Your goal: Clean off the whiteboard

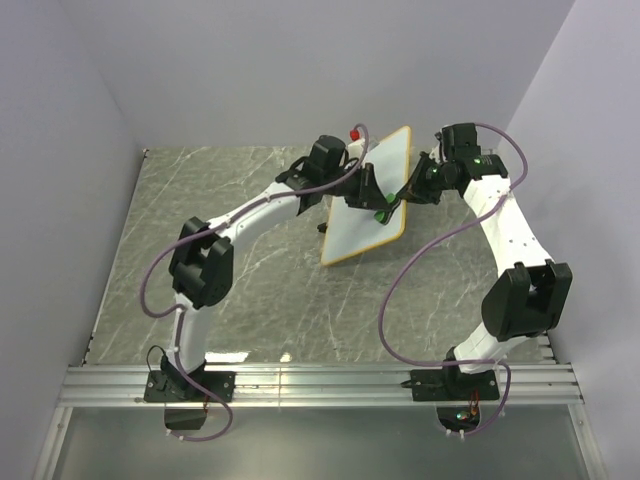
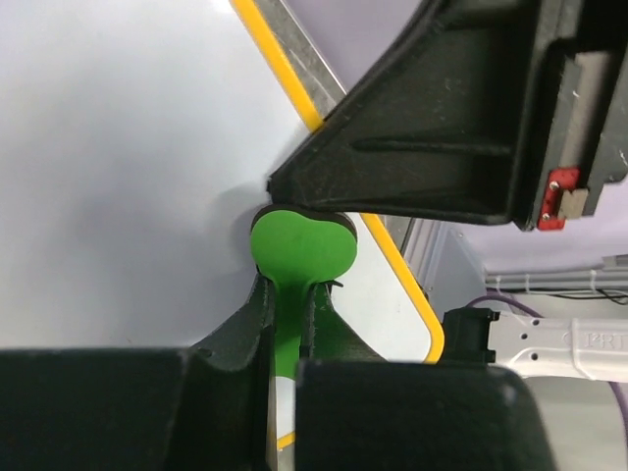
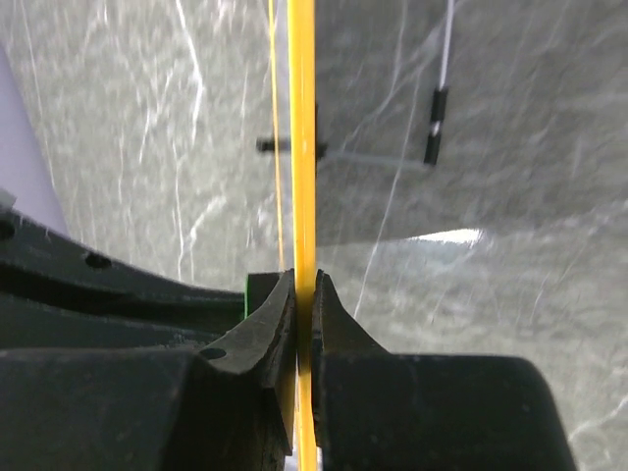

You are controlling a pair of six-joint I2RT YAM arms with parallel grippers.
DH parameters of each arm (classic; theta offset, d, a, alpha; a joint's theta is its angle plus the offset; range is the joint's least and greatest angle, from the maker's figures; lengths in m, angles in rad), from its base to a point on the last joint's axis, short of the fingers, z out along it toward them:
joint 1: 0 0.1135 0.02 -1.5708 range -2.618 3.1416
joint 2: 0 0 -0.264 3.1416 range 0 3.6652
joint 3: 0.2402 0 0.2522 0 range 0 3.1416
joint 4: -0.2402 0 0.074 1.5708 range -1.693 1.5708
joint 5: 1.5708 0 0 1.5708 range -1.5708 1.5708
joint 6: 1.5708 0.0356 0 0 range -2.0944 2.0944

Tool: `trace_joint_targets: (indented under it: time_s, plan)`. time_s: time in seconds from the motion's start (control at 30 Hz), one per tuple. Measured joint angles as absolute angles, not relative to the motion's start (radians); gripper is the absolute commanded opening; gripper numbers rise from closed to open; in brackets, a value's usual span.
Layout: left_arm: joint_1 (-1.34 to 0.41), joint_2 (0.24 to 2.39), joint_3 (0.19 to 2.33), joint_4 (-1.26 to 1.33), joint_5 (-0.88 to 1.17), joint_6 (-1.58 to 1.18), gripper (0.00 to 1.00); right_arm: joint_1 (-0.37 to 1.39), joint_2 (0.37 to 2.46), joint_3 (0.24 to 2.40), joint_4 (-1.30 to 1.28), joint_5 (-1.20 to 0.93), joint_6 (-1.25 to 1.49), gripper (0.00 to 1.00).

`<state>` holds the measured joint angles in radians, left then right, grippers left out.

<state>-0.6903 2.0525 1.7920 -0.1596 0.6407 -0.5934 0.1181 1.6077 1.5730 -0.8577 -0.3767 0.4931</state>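
Note:
The whiteboard [image 1: 355,235], white with an orange-yellow rim, is lifted off the table and tilted. My right gripper [image 1: 408,193] is shut on its right edge; the right wrist view shows the rim [image 3: 303,118] edge-on, pinched in the gripper [image 3: 304,294]. My left gripper [image 1: 378,205] is shut on the stem of a small green eraser [image 1: 384,213]. In the left wrist view the eraser's head [image 2: 302,245] presses on the white face [image 2: 128,147] near the rim, just beyond the left gripper [image 2: 291,294]. No marks show on the visible face.
The grey marbled table [image 1: 230,200] lies under the board, enclosed by pale walls. A small red object [image 1: 354,131] sits behind the board's far corner. A black foot [image 1: 322,228] sticks out at the board's left edge. The right arm's finger [image 2: 442,128] looms just above the eraser.

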Motion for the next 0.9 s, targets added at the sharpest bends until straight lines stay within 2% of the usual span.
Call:
trace_joint_targets:
  time_s: [0.17, 0.27, 0.53, 0.9]
  plan:
    - [-0.648, 2.224, 2.052, -0.292, 0.723, -0.596, 0.00, 0.101, 1.608, 1.542, -0.768, -0.336, 0.512, 0.00]
    - [-0.609, 2.300, 2.146, -0.268, 0.666, -0.604, 0.00, 0.108, 1.592, 1.527, -0.789, -0.376, 0.527, 0.00]
    - [-0.499, 2.341, 2.110, -0.188, 0.593, -0.648, 0.00, 0.181, 1.496, 1.452, -0.892, -0.445, 0.503, 0.00]
    - [-0.519, 2.361, 2.117, -0.156, 0.587, -0.635, 0.00, 0.185, 1.502, 1.460, -0.933, -0.458, 0.513, 0.00]
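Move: The left hand already holds the eraser at the whiteboard's face; the board's far edge, where it is taken, lies about 20 cm ahead, 3 cm left and some 5 cm lower. The whiteboard's middle is about 4 cm ahead and 4 cm left of that hand, and the far right corner 25 cm ahead, 6 cm right. The right hand still grips the board's right edge, with the eraser about 3 cm back and 5 cm left of it, roughly level. The left hand sweeps the held eraser forward across the whiteboard, about 14 cm from near the right gripper towards the far edge, bearing left partway and sinking some 4 cm with the slope while the hand turns about 15 degrees counter-clockwise, then all but stops there with the pad still on the face. The right hand keeps its pinch on the right edge, goes forward a centimetre or two first, then pulls the board back and somewhat left, ending about 6 cm behind its start and slightly tilted. ##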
